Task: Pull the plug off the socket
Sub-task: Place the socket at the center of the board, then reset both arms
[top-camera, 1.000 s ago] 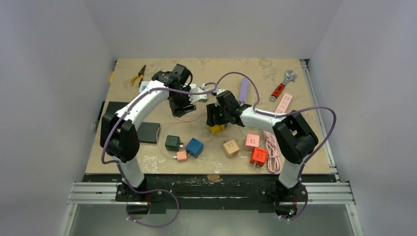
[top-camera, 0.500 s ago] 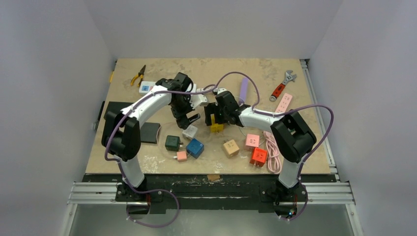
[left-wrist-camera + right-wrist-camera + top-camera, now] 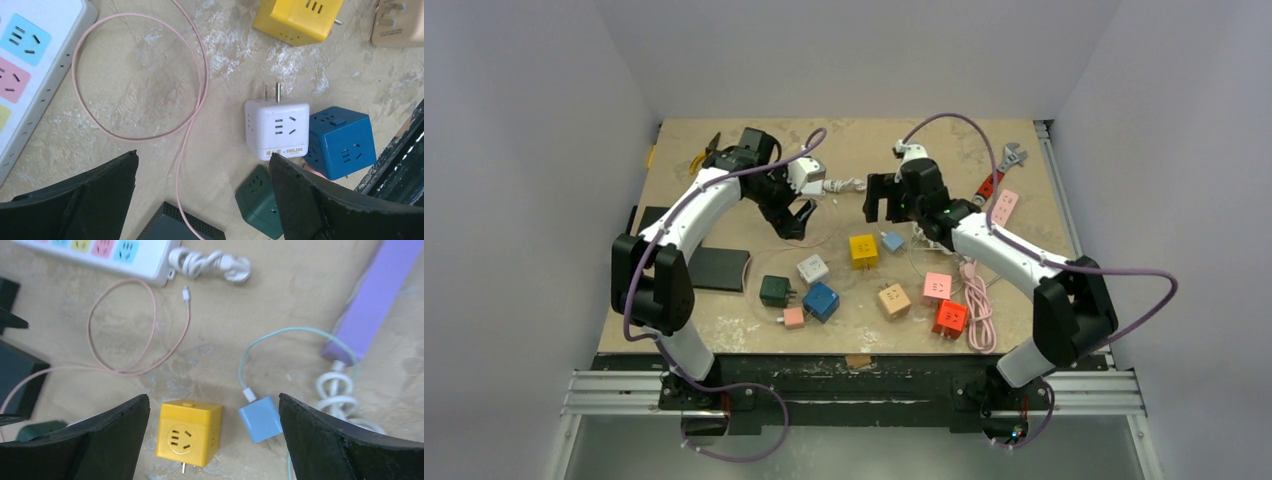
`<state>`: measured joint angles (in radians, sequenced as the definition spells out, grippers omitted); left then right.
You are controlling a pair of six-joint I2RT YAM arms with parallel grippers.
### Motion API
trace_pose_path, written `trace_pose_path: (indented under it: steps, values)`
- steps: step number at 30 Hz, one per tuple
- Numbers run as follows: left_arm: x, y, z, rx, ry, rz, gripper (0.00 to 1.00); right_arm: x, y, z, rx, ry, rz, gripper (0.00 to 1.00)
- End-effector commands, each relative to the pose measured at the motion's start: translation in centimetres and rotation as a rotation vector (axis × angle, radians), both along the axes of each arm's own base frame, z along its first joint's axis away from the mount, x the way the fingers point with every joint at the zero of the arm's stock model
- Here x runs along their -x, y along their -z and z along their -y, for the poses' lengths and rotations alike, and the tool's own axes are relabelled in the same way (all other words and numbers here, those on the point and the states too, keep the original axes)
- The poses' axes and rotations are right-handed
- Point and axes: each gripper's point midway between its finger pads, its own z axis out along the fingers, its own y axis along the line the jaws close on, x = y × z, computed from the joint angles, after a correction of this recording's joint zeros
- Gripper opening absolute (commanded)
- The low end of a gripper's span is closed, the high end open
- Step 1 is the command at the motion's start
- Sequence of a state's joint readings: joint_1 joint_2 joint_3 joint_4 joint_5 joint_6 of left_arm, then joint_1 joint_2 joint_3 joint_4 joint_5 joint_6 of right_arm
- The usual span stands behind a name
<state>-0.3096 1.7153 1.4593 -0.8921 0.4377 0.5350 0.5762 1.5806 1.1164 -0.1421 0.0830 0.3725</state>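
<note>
The white cube plug (image 3: 812,268) lies on the table with its two prongs bare (image 3: 276,127). The yellow cube socket (image 3: 862,249) lies apart from it to the right, with its round socket face up (image 3: 189,432). My left gripper (image 3: 796,215) hangs open above the table, and in its wrist view (image 3: 203,156) nothing sits between the fingers. My right gripper (image 3: 882,208) is also open and raised. In the right wrist view (image 3: 213,397) the yellow cube shows far below the gap, untouched.
Green (image 3: 774,290), blue (image 3: 820,299), tan (image 3: 892,300), pink (image 3: 937,286) and red (image 3: 949,317) cubes lie near the front. A light blue charger (image 3: 260,418), a thin pink cable (image 3: 192,100), a white power strip (image 3: 30,60), a purple strip (image 3: 375,295), pliers (image 3: 706,153) and a wrench (image 3: 998,172) surround them.
Both grippers have opened and let go. The white cube and the yellow cube now lie apart on the table. The right arm has risen and drawn back towards the far side.
</note>
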Motion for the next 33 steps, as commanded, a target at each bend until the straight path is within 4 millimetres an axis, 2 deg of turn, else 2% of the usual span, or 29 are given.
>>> trace_pose_path:
  steps: [1, 3, 8, 10, 15, 17, 19, 21, 24, 27, 30, 33]
  values:
    - [-1.6, -3.3, 1.7, 0.142, -0.003, 0.085, 1.0, -1.1, -3.4, 4.0, -0.001, 0.096, 0.079, 0.99]
    - [-2.8, -3.6, 1.5, 0.142, -0.018, 0.134, 1.0, -1.3, -3.6, 5.5, -0.004, 0.13, 0.084, 0.99]
    - [-4.6, -4.8, 2.0, 0.226, -0.072, 0.134, 1.0, -1.7, -3.7, 9.1, 0.02, 0.227, 0.105, 0.99]
    - [-5.8, -5.4, 2.1, 0.251, -0.102, 0.158, 1.0, -2.2, -3.8, 11.2, 0.046, 0.297, 0.127, 0.99]
    - [-9.1, -6.7, 1.2, 0.271, -0.16, 0.288, 1.0, -4.1, -4.3, 19.5, 0.13, 0.569, 0.267, 0.99]
    - [-10.2, -6.9, 1.0, 0.285, -0.19, 0.323, 1.0, -4.4, -4.0, 23.7, 0.152, 0.73, 0.305, 0.99]
    - [-10.9, -7.1, 0.7, 0.308, -0.214, 0.355, 1.0, -5.0, -3.2, 26.7, 0.169, 0.832, 0.3, 0.99]
    - [-10.8, -7.5, 0.3, 0.334, -0.235, 0.386, 1.0, -5.5, -3.0, 28.6, 0.195, 0.891, 0.325, 0.99]
    - [-9.3, -8.6, -0.8, 0.356, -0.247, 0.395, 1.0, -5.9, -1.8, 29.8, 0.225, 0.896, 0.359, 0.99]
    - [-8.1, -9.6, -3.6, 0.385, -0.314, 0.462, 1.0, -5.3, 0.1, 29.9, 0.234, 0.856, 0.347, 0.99]
    - [-7.7, -8.6, -7.7, 0.393, -0.454, 0.47, 1.0, -4.5, 0.7, 29.4, 0.231, 0.8, 0.363, 0.99]
    - [-7.4, -7.1, -11.6, 0.397, -0.576, 0.49, 1.0, -4.1, 0.5, 29.5, 0.241, 0.797, 0.379, 0.99]
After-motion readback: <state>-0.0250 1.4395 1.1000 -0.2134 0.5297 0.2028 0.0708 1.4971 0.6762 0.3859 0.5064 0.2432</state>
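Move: For my right hand the pink strip lies about 29 cm to the right, 6 cm ahead and 12 cm below. The adjustable wrench lies 11 cm beyond the strip; the purple strip is 10 cm right of this hand and 13 ahead. From my left hand the white strip's middle is some 19 cm ahead, 11 cm left, 10 lower; the white plug sits 2 cm back, level sideways, and the pink cable loop 9 cm ahead, 2 cm left. I sweep my empty right hand about 30 cm to the right towards the pink strip, hopping up some 4 cm first, swinging the fingers roughly 45 degrees clockwise and sinking at the end until the open fingers hang above the strip. Meanwhile my left hand rises off the white plug and goes forward, then eases back and swings left, towards the white strip, tipping up to point more forward, fingers wide. ##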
